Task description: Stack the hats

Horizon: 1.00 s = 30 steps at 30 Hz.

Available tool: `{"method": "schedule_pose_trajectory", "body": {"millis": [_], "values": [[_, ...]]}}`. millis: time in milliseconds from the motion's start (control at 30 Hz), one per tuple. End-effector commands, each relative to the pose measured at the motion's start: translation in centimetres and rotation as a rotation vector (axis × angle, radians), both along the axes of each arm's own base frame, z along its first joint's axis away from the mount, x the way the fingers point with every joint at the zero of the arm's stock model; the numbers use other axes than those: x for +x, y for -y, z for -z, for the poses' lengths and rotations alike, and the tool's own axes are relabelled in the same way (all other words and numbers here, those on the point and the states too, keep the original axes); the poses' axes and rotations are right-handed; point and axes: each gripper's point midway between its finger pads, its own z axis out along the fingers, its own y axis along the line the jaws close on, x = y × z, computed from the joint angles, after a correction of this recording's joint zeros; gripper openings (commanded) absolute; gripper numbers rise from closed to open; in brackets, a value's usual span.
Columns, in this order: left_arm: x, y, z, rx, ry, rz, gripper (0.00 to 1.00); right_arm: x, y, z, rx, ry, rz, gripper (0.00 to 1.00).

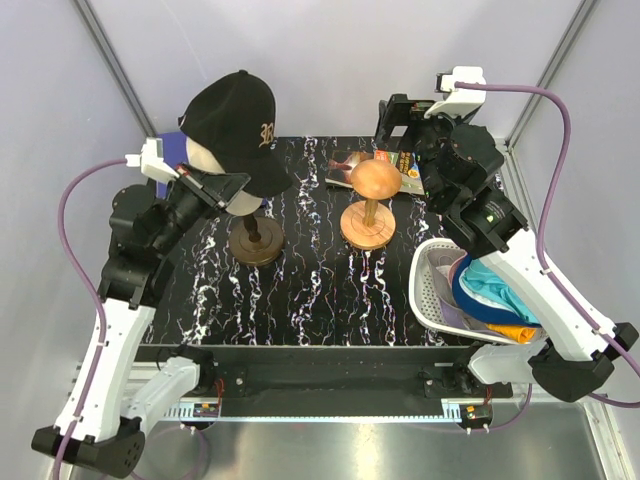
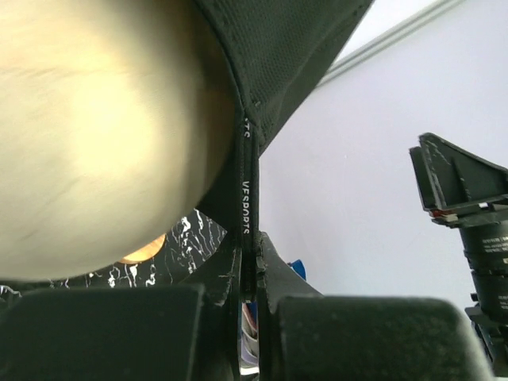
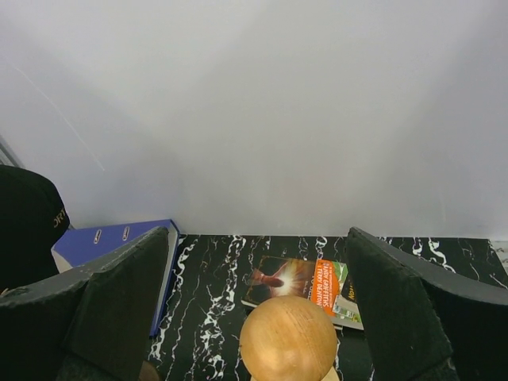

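Note:
A black baseball cap (image 1: 232, 120) sits on the cream mannequin head (image 1: 212, 165), which stands on a dark wooden stand (image 1: 255, 240). My left gripper (image 1: 232, 186) is shut on the cap's lower edge. In the left wrist view the black strap (image 2: 247, 198) runs down between the closed fingers, next to the head (image 2: 103, 135). My right gripper (image 1: 400, 125) hangs open above the light wooden ball stand (image 1: 372, 180). Its fingers (image 3: 119, 302) are well above the ball (image 3: 288, 337), not touching it. Teal (image 1: 490, 285), orange (image 1: 515, 332) and lavender (image 1: 468, 320) hats lie in the white basket (image 1: 428, 285).
Books (image 1: 345, 165) lie at the back of the black marble table (image 1: 310, 290), behind the ball stand. A blue binder (image 3: 119, 238) lies at the back left. The basket sits at the table's right front corner, under my right arm.

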Motion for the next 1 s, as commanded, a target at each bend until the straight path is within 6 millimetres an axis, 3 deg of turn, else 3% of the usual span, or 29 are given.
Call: {"method": "schedule_pose_trajectory", "body": {"millis": [0, 300, 433, 633, 700, 733, 833, 967], "values": [[-0.8, -1.6, -1.8, -0.080, 0.078, -0.062, 0.00, -1.1, 0.7, -1.7, 0.036, 0.047, -0.004, 1.00], [-1.0, -2.7, 0.4, -0.188, 0.068, -0.110, 0.00, -0.8, 1.0, -1.2, 0.019, 0.037, 0.021, 1.00], [-0.9, -2.4, 1.8, -0.214, 0.057, -0.088, 0.00, -0.6, 0.8, -1.0, 0.008, 0.033, 0.022, 1.00], [-1.4, -2.3, 1.4, -0.273, 0.146, -0.066, 0.00, -0.2, 0.6, -0.6, -0.008, 0.026, 0.030, 1.00], [-1.4, -2.4, 2.6, -0.307, 0.136, -0.071, 0.00, -0.1, 0.6, -0.5, -0.012, 0.022, 0.035, 1.00], [-1.6, -2.5, 2.0, -0.332, 0.179, -0.065, 0.00, 0.0, 0.5, -0.4, -0.016, 0.022, 0.034, 1.00], [-2.0, -2.7, 2.4, -0.407, 0.215, -0.055, 0.00, 0.2, 0.4, -0.1, -0.028, 0.016, 0.038, 1.00], [-2.1, -2.8, 3.0, -0.353, 0.226, -0.069, 0.00, 0.5, 0.4, 0.4, -0.047, 0.007, 0.050, 1.00]]}}
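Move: The left hand has the black hat pinched by its edge. The head stand's pale head, which the hat is going onto, lies about 9 cm ahead, 4 cm left and 10 cm lower. The wooden stand's dome is some 28 cm to the hand's right and 12 cm ahead; the blue binder is roughly 31 cm ahead and 19 cm left. The head is about 32 cm left of the idle right hand, nearly level fore and aft. Still pinching the hat's edge, the left hand sinks about 5 cm, rolling left-side-down, drawing it over the head. ##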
